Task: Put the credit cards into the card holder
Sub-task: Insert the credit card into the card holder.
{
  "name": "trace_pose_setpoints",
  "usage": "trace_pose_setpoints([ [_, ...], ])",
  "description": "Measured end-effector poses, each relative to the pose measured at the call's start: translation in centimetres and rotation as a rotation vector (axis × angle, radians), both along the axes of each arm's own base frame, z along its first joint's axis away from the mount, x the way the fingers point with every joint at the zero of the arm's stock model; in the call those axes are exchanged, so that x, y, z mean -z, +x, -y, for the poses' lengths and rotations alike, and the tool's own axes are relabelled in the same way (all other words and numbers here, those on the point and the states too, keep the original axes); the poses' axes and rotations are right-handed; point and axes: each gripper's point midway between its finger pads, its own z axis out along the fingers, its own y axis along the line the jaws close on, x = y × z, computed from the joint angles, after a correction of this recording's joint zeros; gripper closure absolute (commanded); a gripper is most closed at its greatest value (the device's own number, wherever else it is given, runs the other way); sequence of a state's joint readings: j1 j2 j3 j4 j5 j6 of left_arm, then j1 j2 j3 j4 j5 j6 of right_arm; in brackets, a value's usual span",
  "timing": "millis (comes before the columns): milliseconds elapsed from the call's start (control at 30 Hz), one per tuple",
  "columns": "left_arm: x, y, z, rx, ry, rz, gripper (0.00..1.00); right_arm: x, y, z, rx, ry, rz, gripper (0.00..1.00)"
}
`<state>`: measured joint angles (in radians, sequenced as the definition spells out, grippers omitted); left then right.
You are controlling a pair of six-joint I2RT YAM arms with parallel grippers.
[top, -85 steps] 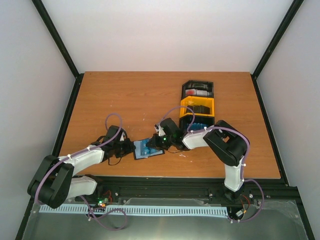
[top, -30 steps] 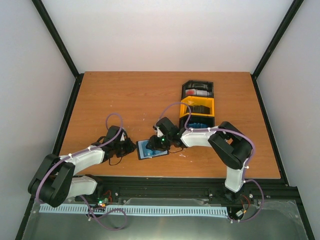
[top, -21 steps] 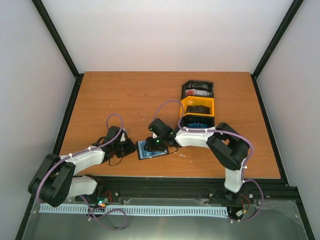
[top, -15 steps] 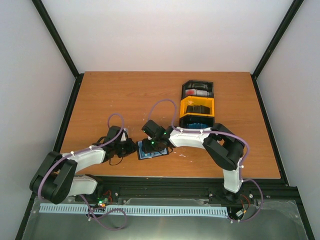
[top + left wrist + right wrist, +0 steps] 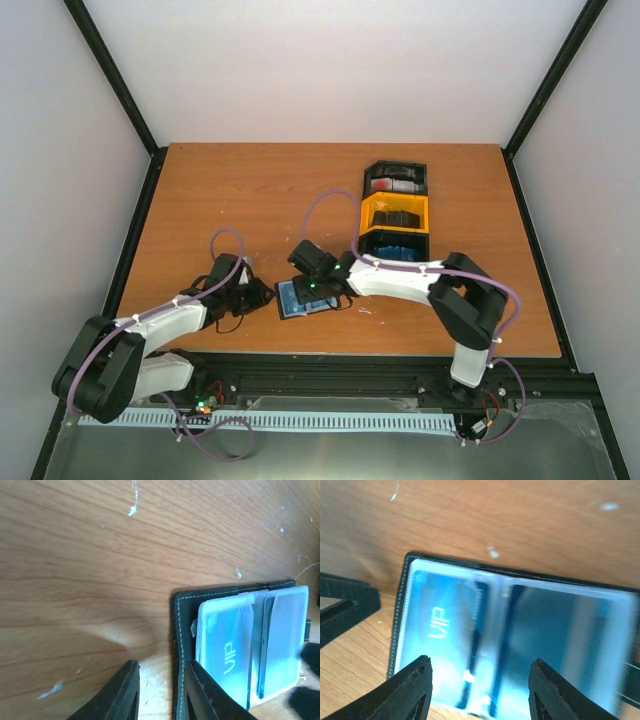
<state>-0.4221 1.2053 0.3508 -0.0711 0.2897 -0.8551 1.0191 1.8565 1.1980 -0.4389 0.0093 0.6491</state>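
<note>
The black card holder (image 5: 297, 303) lies open on the table near its front edge. A light blue credit card (image 5: 225, 650) marked VIP sits in its left pocket, and a second card (image 5: 282, 630) fills the right one. My left gripper (image 5: 161, 666) stands slightly open at the holder's left edge, one finger (image 5: 202, 695) over the stitched border and the other on bare wood. My right gripper (image 5: 480, 662) hovers half open above the holder (image 5: 405, 600), its fingers spanning both pockets with nothing between them. Seen from above, the left gripper (image 5: 265, 296) and right gripper (image 5: 312, 289) meet at the holder.
A joined row of black and yellow trays (image 5: 394, 210) stands behind and to the right. Red-and-white cards (image 5: 393, 184) are in the far tray and blue cards (image 5: 393, 247) in the nearest. The right arm's purple cable loops above the holder.
My right gripper has stayed over the card holder and its jaws have spread wider. The left jaws have parted a little. The holder has shifted slightly to the right.
</note>
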Motion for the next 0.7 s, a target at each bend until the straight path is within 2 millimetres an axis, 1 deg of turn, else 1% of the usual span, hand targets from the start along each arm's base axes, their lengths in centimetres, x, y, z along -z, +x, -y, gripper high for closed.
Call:
trace_pose_setpoints([
  [67,-0.1,-0.2,-0.3,-0.007,0.01,0.003,0.64,-1.3,0.5,1.5,0.025,-0.003,0.04,0.47],
  [167,-0.3,-0.5,-0.3,-0.002,0.003,0.006,0.45,-2.8,1.5,3.4,0.072,-0.006,0.09,0.47],
  [233,-0.7,-0.6,0.0,0.012,-0.021,0.017,0.36,-3.0,2.1,4.6,0.101,-0.027,0.113,0.47],
  [300,-1.0,-0.8,0.6,0.036,-0.06,0.029,0.3,-2.3,2.6,6.0,0.125,-0.072,0.123,0.47],
  [367,-1.3,-1.1,1.2,0.059,-0.103,0.04,0.26,-1.7,2.6,7.0,0.135,-0.116,0.126,0.46],
  [433,-1.4,-1.2,1.5,0.068,-0.12,0.045,0.22,-1.2,2.5,7.9,0.137,-0.158,0.129,0.46],
  [567,-1.7,-1.4,2.0,0.084,-0.153,0.045,0.21,-0.7,2.6,9.0,0.127,-0.223,0.143,0.47],
  [633,-1.7,-1.4,2.2,0.091,-0.165,0.04,0.21,-0.4,2.6,9.3,0.114,-0.244,0.145,0.5],
  [700,-1.7,-1.4,2.4,0.097,-0.174,0.037,0.21,-0.1,2.5,9.7,0.097,-0.262,0.143,0.6],
])
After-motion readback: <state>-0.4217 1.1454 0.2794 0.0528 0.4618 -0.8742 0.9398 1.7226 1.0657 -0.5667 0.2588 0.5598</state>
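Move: The card holder lies open, its middle some 8 cm to the left hand's right, about 1 cm back and 2 cm below. From the right hand the holder's middle is about 1 cm to the right, 1 cm back and 4 cm below. The nearest black tray stands roughly 20 cm right of the right hand and 11 cm ahead, the yellow tray some 8 cm beyond that tray, both slightly below the hand. The open card holder is left by the right hand, which moves right about 10 cm and a little forward, rising some 3 cm over the right half and sinking again beside the clasp edge; its fingers stay half open and tilt steeper by about 15 degrees. The left hand edges right towards the holder, rising and drawing slightly back as its fingers spread wide. ##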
